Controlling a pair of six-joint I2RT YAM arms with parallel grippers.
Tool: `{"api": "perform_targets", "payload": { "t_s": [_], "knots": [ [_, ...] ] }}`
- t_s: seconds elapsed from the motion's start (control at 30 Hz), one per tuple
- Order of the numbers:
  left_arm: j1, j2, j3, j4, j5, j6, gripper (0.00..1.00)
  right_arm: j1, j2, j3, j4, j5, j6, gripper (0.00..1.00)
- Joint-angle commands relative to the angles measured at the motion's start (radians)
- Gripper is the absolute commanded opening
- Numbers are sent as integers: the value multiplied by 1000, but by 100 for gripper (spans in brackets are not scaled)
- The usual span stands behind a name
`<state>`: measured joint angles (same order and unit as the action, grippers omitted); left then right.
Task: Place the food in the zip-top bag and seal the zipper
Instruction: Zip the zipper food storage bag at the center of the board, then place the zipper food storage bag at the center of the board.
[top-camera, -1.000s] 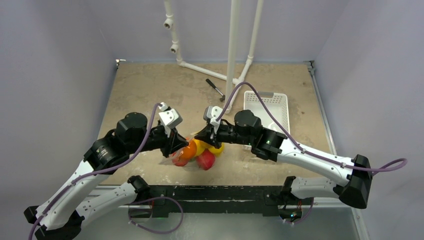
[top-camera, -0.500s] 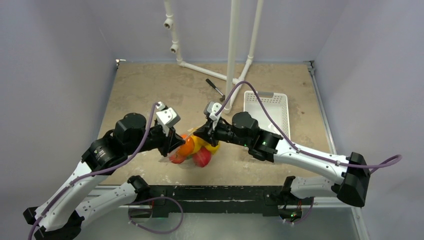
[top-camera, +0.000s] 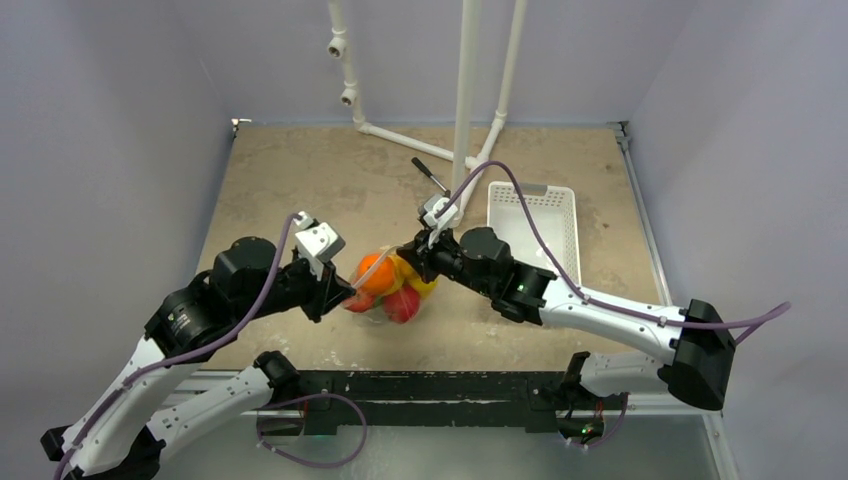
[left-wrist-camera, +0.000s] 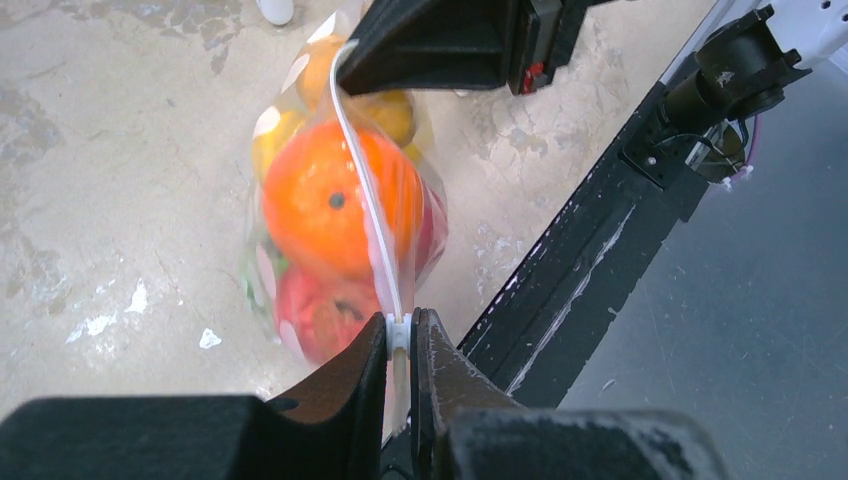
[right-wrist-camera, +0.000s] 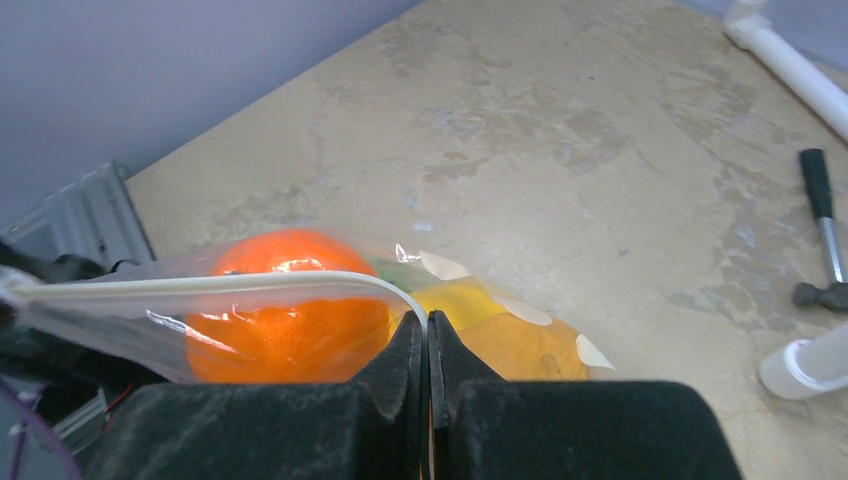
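Observation:
The clear zip-top bag (top-camera: 388, 290) hangs between my two grippers, full of food: an orange (left-wrist-camera: 340, 205), red apples (left-wrist-camera: 320, 315) and yellow pieces (right-wrist-camera: 520, 345). The whitish zipper (left-wrist-camera: 365, 200) runs taut across its mouth. My left gripper (left-wrist-camera: 400, 335) is shut on the white slider at the near end of the zipper. My right gripper (right-wrist-camera: 428, 335) is shut on the far end of the zipper (right-wrist-camera: 200, 287). In the top view the left gripper (top-camera: 345, 290) and right gripper (top-camera: 408, 252) flank the bag above the table.
A white tray (top-camera: 535, 225) stands behind the right arm. A small hammer (top-camera: 430, 178) lies by the white pipe frame (top-camera: 465, 100) at the back. The black front rail (top-camera: 420, 385) runs along the near table edge.
The left gripper has drawn back to the left along the zipper while the right gripper moved a little back. The bag is stretched wider.

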<state>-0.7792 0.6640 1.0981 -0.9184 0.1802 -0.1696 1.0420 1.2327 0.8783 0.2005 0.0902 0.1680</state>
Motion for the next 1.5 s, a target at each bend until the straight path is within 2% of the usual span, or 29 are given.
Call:
{"api": "perform_targets", "payload": {
  "t_s": [0.0,0.2,0.4,0.47,0.63,0.9,1.2,1.47],
  "knots": [
    [-3,-31,59,-60,-8,-37,0,-41,-12,-10,63,174,27,0],
    [-3,-60,62,-100,-73,-55,0,-54,-36,-46,85,210,38,0],
    [-3,-42,54,-67,-72,-61,0,-57,-50,-54,100,147,27,0],
    [-3,-30,52,-49,-72,-61,5,-57,-61,-58,100,122,15,0],
    [-3,-2,54,-23,-103,-46,26,-57,-93,-67,105,81,-26,0],
    [-3,34,94,51,-109,-14,48,-57,-122,-48,54,15,-80,0],
    [-4,87,116,138,-27,79,56,-54,-148,-7,-4,-88,-158,0],
    [-3,121,99,197,111,144,60,-51,-186,34,-56,-301,-251,0]
  ]
}}
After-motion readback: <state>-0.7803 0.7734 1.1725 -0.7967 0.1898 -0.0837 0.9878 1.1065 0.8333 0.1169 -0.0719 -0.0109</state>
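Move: The left hand already pinches the white slider at the zipper's near end; the zipper runs to its other pinched part in the right fingers, about 8 cm ahead and 9 cm right of the left hand. From the right hand the slider is about 8 cm back, 9 cm left and roughly level. The orange sits in the bag 4 cm ahead, 4 cm right and 7 cm below the left hand; the big red apple 4 cm back, 9 cm right, 11 cm below. Left opens off the slider, moves 5 cm right, up and forward; right, still pinching, shifts 3 cm right. ##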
